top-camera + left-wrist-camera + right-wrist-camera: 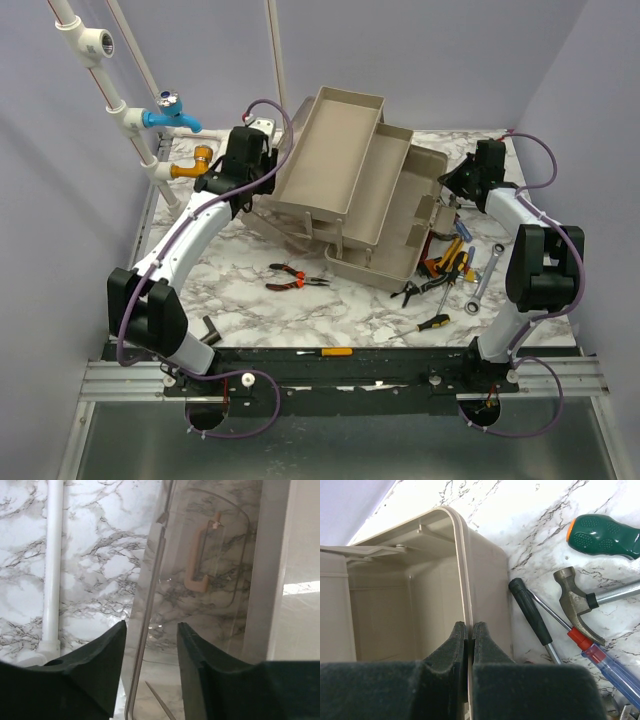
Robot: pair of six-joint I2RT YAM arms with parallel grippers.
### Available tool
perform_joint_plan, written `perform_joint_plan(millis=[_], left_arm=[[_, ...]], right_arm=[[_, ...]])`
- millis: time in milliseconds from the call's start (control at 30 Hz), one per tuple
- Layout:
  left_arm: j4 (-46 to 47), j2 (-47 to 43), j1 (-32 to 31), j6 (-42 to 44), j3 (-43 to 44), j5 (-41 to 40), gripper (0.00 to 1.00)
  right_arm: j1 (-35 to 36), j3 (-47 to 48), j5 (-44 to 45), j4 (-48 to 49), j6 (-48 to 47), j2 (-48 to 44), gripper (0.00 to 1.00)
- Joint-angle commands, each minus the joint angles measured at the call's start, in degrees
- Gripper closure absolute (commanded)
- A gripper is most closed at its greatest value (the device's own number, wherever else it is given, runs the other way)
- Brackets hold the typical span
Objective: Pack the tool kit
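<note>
The beige-grey toolbox [392, 240] stands open in the middle of the table with its fold-out trays [335, 150] raised toward the back left. My left gripper [255, 185] is at its left side. In the left wrist view the gripper [150, 626] is open, with the edge of the smoky translucent lid [170, 545] between the fingers; the pink handle [196, 562] shows through the lid. My right gripper [452, 185] is at the box's right end. In the right wrist view it [470, 626] is shut on the rim of the toolbox wall [487, 580].
Loose tools lie right of the box: a hammer [575, 600], green-handled [605, 535] and black-handled [530, 610] screwdrivers, a wrench [485, 280]. Red-handled pliers [295, 280] lie in front, a yellow screwdriver [330, 352] at the near edge. White pipes with taps [170, 115] stand back left.
</note>
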Motion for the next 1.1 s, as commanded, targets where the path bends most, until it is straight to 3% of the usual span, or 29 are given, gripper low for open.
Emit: perform_joint_plan(millis=[0, 233, 1067], left_arm=[[-5.64, -4.1, -5.52, -3.24, 1.95, 1.72, 0.47], [-10.28, -8.26, -7.67, -4.49, 6.12, -3.32, 0.32], [-10.71, -13.89, -10.64, -5.68, 5.55, -1.96, 0.27]], right_arm=[[0.07, -1.89, -2.24, -1.77, 2.41, 2.27, 0.99], [0.12, -2.58, -2.95, -1.39, 2.66, 1.79, 0.99], [2.26, -4.77, -11.82, 5.43, 6.0, 5.18, 0.99]])
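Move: The top tray's middle is some 13 cm ahead and 16 cm right of my left hand, a little lower; the clear lid hangs open well below, about 15 cm ahead and 6 cm right. The orange-handled pliers lie about 8 cm back, 7 cm right, far below. My right hand holds the box's rim, the bottom compartment's middle 12 cm left, 2 cm back and lower; on the table, the hammer head sits roughly 10 cm ahead, 7 cm right. I draw my left hand, fingers already parted and now opening much wider, up about 8 cm and back some 6 cm with a little drift right, clear of the lid; most of this is quick, then it nearly hovers. My right hand keeps its pinch on the rim, first still, then shifting about 2 cm left with a slight roll, pushing the box that way. ##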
